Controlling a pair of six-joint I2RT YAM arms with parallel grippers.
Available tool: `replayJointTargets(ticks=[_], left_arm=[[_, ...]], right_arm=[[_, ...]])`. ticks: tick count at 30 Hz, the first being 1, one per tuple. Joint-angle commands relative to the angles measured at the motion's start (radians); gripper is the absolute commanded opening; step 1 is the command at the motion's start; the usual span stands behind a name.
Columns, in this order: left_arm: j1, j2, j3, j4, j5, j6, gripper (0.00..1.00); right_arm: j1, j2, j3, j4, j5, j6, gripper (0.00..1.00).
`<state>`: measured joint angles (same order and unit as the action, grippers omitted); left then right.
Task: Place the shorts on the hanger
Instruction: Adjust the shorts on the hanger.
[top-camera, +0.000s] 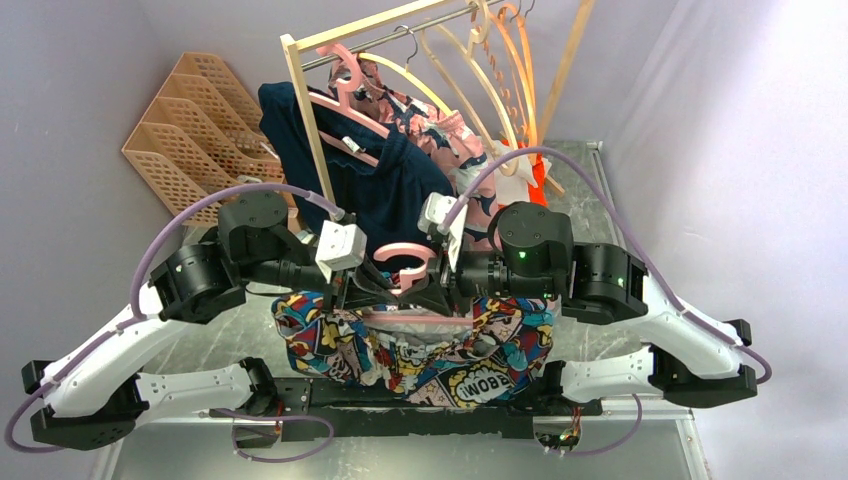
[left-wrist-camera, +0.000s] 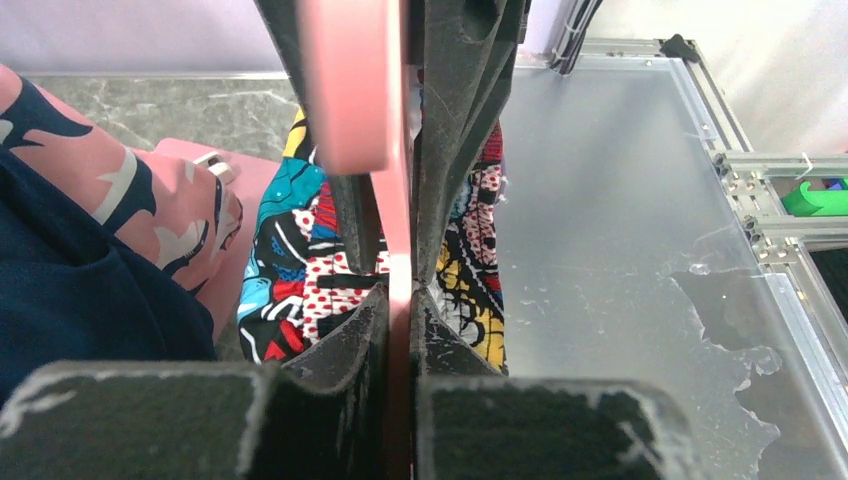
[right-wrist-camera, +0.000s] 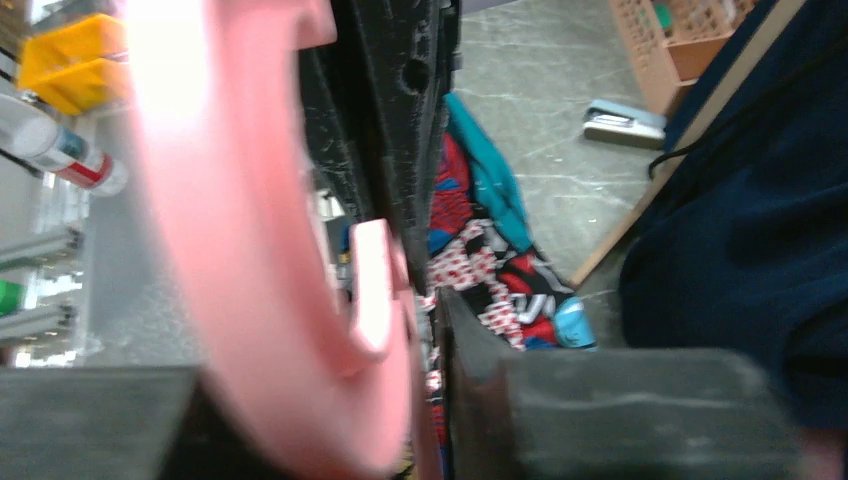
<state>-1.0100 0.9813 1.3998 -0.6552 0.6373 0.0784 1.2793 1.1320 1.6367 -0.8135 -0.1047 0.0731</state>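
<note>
The pale-pink hanger (top-camera: 405, 262) is held up between both arms at the table's centre. The comic-print shorts (top-camera: 420, 355) are draped below it and sag towards the near edge, "BOOM" lettering showing. My left gripper (top-camera: 385, 295) comes in from the left. In the left wrist view it (left-wrist-camera: 400, 300) is shut on a thin edge of the hanger (left-wrist-camera: 350, 80), with the shorts (left-wrist-camera: 290, 260) beneath. My right gripper (top-camera: 432, 295) faces it from the right. In the blurred right wrist view it (right-wrist-camera: 425, 320) straddles the hanger (right-wrist-camera: 230, 200), whose hook hides one finger, so its state is unclear.
A wooden clothes rack (top-camera: 305, 110) stands behind, carrying a navy garment (top-camera: 390, 190), a pink patterned garment (top-camera: 440, 130) and cream and orange hangers (top-camera: 500, 60). Peach lattice trays (top-camera: 200, 130) lean at the back left. A small grey object (right-wrist-camera: 620, 120) lies on the table.
</note>
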Motion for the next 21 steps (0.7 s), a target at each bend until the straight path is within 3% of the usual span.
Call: replayJointTargets(ticks=[1,3,5,6,8,10,11,12,14,19,21], left_arm=[[0.002,-0.011,0.041,0.060,0.036,-0.013,0.07],[0.002,-0.013,0.037,0.064,0.032,-0.017,0.07],[0.002,-0.020,0.030,0.070,0.015,-0.021,0.09],[0.002,-0.024,0.027,0.071,0.006,-0.022,0.16],[0.002,-0.037,0.019,0.073,-0.013,-0.027,0.49],[0.002,-0.057,0.015,0.074,-0.049,-0.034,0.72],[0.001,-0.069,0.019,0.074,-0.064,-0.039,0.90],[0.002,-0.081,0.034,0.072,-0.072,-0.045,1.00],[0.002,-0.091,0.120,0.059,-0.074,-0.056,0.98],[0.002,-0.110,0.427,0.059,-0.080,-0.069,0.98],[0.002,-0.124,0.504,0.077,-0.091,-0.066,0.98]], right_arm=[[0.003,-0.020,-0.031,0.024,0.009,-0.011,0.14],[0.003,-0.023,-0.034,0.030,0.008,-0.007,0.00],[0.003,-0.027,-0.032,0.031,0.009,-0.003,0.00],[0.003,-0.030,-0.029,0.034,0.009,-0.001,0.00],[0.003,-0.036,-0.024,0.038,0.010,0.005,0.00],[0.003,-0.041,-0.013,0.039,0.012,0.008,0.00],[0.003,-0.041,-0.007,0.037,0.010,0.008,0.00],[0.002,-0.040,-0.001,0.035,0.003,0.010,0.00],[0.003,-0.028,0.038,0.022,-0.030,0.013,0.00],[0.003,0.056,0.373,0.047,-0.328,0.060,0.00],[0.003,0.068,0.444,0.082,-0.365,0.072,0.00]])
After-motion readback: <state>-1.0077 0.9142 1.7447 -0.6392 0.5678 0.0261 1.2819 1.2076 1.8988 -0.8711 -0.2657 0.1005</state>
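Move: Between the two grippers stands the pink hanger's neck: roughly 3 cm to the right of the left hand, which still grips the hanger beside it, and about 2 cm to the left of the right hand, whose fingers are around the hanger but not yet shut. From the right hand, the patterned shorts' middle hangs some 15 cm below, 3 cm back and 2 cm left; the navy shorts on the rack are about 15 cm ahead, 7 cm left and 5 cm lower. Closing on the hanger just right of its neck, the right fingers take the grip; then the left ones open wide and let go. The left hand pulls away up and to the left, about 15 cm up, its fingertips tilting up some 20 degrees, while the right, keeping its pinch, raises the hanger about 7 cm and draws it slightly back. ##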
